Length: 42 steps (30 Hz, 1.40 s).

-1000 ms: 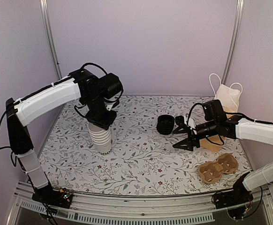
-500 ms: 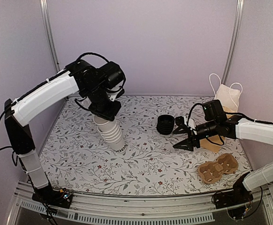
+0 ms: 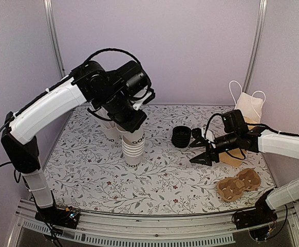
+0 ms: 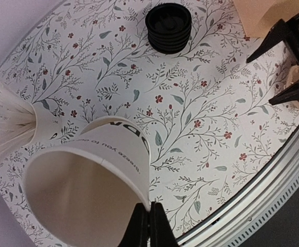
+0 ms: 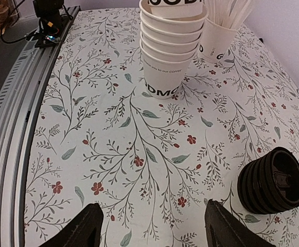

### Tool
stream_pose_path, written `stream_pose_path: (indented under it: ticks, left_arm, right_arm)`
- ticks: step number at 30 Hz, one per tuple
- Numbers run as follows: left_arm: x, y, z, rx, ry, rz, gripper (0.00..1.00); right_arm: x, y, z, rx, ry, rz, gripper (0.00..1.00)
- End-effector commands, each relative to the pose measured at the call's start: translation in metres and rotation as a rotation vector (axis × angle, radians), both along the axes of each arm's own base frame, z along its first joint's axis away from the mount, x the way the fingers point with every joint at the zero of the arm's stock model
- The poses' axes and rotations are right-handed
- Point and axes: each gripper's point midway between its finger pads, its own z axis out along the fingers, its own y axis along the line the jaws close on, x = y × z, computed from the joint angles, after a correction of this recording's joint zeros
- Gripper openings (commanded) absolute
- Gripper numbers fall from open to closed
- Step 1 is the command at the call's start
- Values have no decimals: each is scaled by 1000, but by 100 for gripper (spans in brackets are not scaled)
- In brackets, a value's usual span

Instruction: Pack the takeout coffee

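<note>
The takeout coffee is out of view: no cup with a lid shows. My left gripper is shut on the rim of a lidless white paper cup with dark print. That cup hangs just above a stack of white cups, its base still at the stack's top. A stack of black lids stands mid-table. My right gripper hovers open and empty beside the lids.
A white cup of stirrers stands behind the cup stack. A brown cardboard cup carrier lies front right. A tan bag and a white handled bag stand at right. A metal rail edges the table's front.
My left arm swung right, tipping the cup stack and dragging it toward the table's middle. The stack now stands upright with the top cup rising out. The right arm stayed still.
</note>
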Motion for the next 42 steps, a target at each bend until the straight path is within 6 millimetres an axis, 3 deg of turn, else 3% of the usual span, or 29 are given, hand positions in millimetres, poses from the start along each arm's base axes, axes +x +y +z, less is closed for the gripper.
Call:
stream_pose_path:
  ticks: [1, 7, 13, 16, 20, 24, 31, 36, 42]
  left_arm:
    - [-8, -5, 14, 35, -90, -72, 0]
    - [-11, -3, 54, -29, -194, -54, 0]
    - [-19, -1, 70, -74, -210, -54, 0]
    - [-34, -21, 70, -99, -183, -135, 0]
    - [-57, -51, 49, -50, -164, -243, 0]
    - [-71, -63, 24, 9, -137, -303, 0]
    - [-108, -84, -54, 127, 38, -431, 0]
    - [-116, -96, -81, 166, 70, -476, 0]
    - [-124, -102, -112, 195, 132, -514, 0]
  right_arm:
    - [4, 2, 7, -4, -19, 3, 71]
    - [4, 2, 8, -6, -26, 0, 71]
    - [4, 2, 4, -17, -19, 3, 71]
    - [9, 0, 5, -28, -38, -18, 70]
    - [22, -6, 14, -20, -60, -78, 70]
    - [38, -20, 21, -5, -74, -150, 70]
    - [61, -41, 30, -5, -124, -272, 70]
    - [72, -49, 27, -24, -144, -326, 71]
    - [72, -50, 28, -19, -145, -330, 71]
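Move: The left hand holds a cup just above the cup stack, whose middle lies nearly straight below, some 20 cm down. The clear table for this cup is about 13 cm back, 9 cm right and 27 cm below; the straw cup stands 12 cm ahead, 10 cm left. From the right hand, the black lids lie roughly 15 cm ahead, 7 cm left and 12 cm down; the cup stack is 28 cm left, 6 cm ahead. Left lifts its pinched cup, carries it 15 cm back-right and lowers it; right swings forward, turning towards lids. ##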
